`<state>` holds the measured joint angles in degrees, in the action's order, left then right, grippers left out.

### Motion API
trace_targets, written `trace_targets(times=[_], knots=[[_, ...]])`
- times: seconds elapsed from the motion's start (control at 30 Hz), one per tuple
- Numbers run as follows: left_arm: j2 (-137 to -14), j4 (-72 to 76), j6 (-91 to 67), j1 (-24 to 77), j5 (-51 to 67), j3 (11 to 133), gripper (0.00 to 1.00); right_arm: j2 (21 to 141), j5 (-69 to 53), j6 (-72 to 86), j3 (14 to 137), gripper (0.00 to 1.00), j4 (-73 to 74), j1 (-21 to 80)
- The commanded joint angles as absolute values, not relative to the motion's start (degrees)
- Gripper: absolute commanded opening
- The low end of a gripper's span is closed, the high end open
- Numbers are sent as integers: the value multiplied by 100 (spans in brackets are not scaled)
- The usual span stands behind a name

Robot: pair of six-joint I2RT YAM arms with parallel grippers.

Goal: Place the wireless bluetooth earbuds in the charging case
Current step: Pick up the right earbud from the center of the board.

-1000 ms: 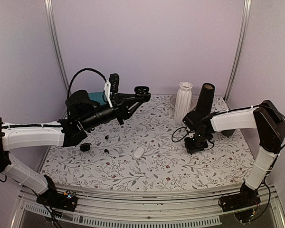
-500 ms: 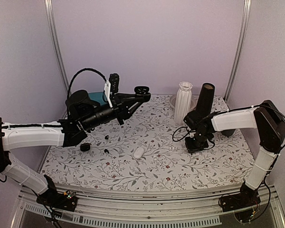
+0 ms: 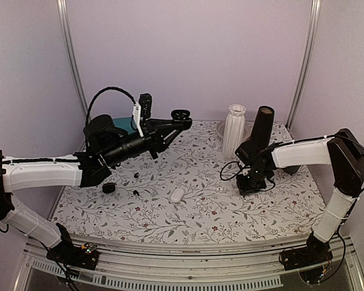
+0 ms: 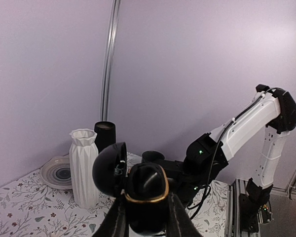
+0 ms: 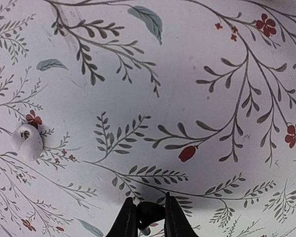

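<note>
My left gripper (image 3: 181,123) is raised over the back of the table, shut on a black charging case (image 3: 181,114). In the left wrist view the case (image 4: 146,190) has a gold rim and sits between the fingers (image 4: 117,221) with its lid (image 4: 108,170) swung open to the left. My right gripper (image 3: 250,185) is down at the tablecloth on the right. In the right wrist view it (image 5: 146,217) is shut on a small glossy black earbud (image 5: 149,213) right at the cloth. Two more black earbuds (image 3: 136,174) (image 3: 135,191) lie on the cloth at the left.
A white pebble-like case (image 3: 177,194) lies mid-table, and a small black round object (image 3: 109,188) sits at the left. A white ribbed vase (image 3: 233,128), a black cylinder (image 3: 262,126) and a plate (image 3: 221,127) stand at the back. A white earbud (image 5: 28,140) lies left of my right gripper.
The right gripper's fingers have closed onto the black earbud at the cloth. The left arm and the case have stayed still.
</note>
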<state>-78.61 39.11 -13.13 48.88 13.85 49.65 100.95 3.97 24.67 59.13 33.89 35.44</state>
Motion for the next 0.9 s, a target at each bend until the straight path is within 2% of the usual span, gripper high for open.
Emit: trace_targets(times=[0.0, 0.33, 0.87], knots=[[-7756, 3998, -1310, 4764, 1385, 4876, 0, 9611, 386, 2518, 5892, 10, 3193, 3542], [-7821, 4008, -1438, 4499, 1744, 4842, 0, 8672, 215, 2432, 5964, 7, 2793, 3542], [-8425, 4029, -1916, 4322, 3135, 5302, 0, 6898, -809, 2262, 6056, 6, 1244, 3836]])
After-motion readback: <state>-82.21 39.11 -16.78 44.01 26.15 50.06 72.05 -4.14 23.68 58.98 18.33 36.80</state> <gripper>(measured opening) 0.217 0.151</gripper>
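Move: The right hand already pinches the right earbud at table level. The open charging case it is bound for is about 20 cm to its left, 2 cm back and some 33 cm up, gripped at the left hand's fingertips, roughly 2 cm right and 1 cm ahead of that hand's point. From the right hand, a white earbud lies about 9 cm left and 2 cm ahead, and the white vase stands 17 cm ahead and 4 cm left. Still pinching the earbud, the right hand rises some 22 cm towards the case, fingertips swinging forward and left. ##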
